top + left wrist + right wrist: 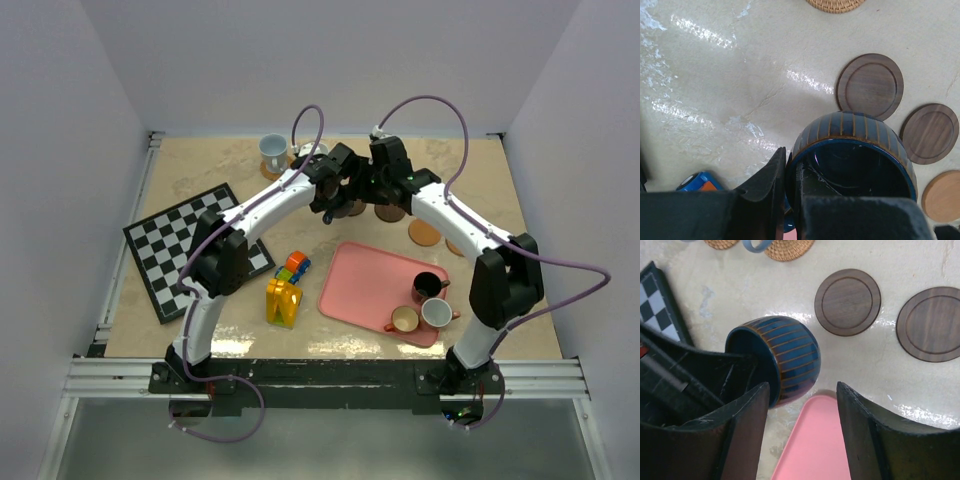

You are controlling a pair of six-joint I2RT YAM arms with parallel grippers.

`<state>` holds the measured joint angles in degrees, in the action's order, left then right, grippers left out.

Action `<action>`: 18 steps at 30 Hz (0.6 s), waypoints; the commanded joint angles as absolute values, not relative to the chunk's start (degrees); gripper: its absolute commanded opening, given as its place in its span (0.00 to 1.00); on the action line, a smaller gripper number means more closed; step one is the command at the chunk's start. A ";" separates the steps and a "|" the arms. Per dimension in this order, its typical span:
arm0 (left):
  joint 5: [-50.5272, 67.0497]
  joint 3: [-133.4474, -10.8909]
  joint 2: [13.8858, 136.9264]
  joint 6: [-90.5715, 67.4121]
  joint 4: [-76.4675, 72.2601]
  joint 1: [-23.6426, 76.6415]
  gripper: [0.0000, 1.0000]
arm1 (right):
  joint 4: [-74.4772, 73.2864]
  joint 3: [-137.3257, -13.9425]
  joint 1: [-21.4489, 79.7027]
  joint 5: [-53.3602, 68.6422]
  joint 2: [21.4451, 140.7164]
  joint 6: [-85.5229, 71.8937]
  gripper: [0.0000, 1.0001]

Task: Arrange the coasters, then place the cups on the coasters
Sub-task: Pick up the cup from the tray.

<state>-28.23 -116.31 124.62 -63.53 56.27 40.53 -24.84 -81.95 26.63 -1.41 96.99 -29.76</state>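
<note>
My left gripper (790, 167) is shut on the rim wall of the navy striped cup (855, 132), one finger inside and one outside, and the cup hangs tilted above the table. In the right wrist view the same navy cup (792, 355) is just left of my right gripper (802, 390), which is open with only the pink tray (815, 445) below its fingers. Two dark brown coasters (870, 86) (930, 133) and a tan coaster (942, 196) lie bare beyond the cup. A pale blue cup (272, 150) stands on a woven coaster at the back.
The pink tray (365, 275) holds a black cup (428, 284), a tan cup (404, 320) and a grey-white cup (436, 313). A checkerboard (170, 245) lies at the left, with colourful toy blocks (285, 290) beside it. Both arms meet at the back centre.
</note>
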 commanded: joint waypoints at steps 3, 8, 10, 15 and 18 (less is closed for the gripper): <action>-25.85 -115.84 121.55 -67.94 52.82 40.25 0.00 | -21.54 -86.13 26.98 -0.80 100.89 -29.62 0.60; -26.10 -115.23 120.59 -68.99 52.21 40.17 0.00 | -23.91 -88.33 26.98 -2.19 105.73 -27.25 0.51; -25.93 -114.35 119.89 -69.34 51.51 40.17 0.00 | -23.82 -88.42 26.98 -2.98 106.69 -26.55 0.42; -23.30 -110.49 117.08 -69.08 47.56 40.17 0.00 | -24.08 -91.49 26.98 -3.16 109.42 -25.40 0.24; -21.98 -108.90 115.84 -68.82 46.15 40.17 0.00 | -24.17 -93.69 26.98 -2.90 110.56 -24.79 0.12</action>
<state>-25.21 -109.71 123.44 -67.00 51.00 40.12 -26.57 -88.49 27.73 -1.78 109.62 -25.30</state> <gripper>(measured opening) 0.105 0.366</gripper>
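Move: The blue cup, held by its left rim in the left fingers, has its middle about 4 cm right of the left hand and 1 cm ahead; from the right hand it lies some 3 cm ahead, 4 cm left and 7 cm below. The nearer dark coaster is roughly 9 cm straight ahead of the right hand, the other dark coaster 7 cm ahead and 11 cm right, and the pink tray's middle 19 cm back and 8 cm right, all about 18 cm below. The cup stays pinched in the left fingers, which sink about 2 cm with it, while the right hand comes down some 6 cm onto its right side, easing 2 cm forward and 2 cm left. The right fingers straddle the cup's wall, one at the mouth and one outside, and close from over half open to about a third, beginning to take hold there. ##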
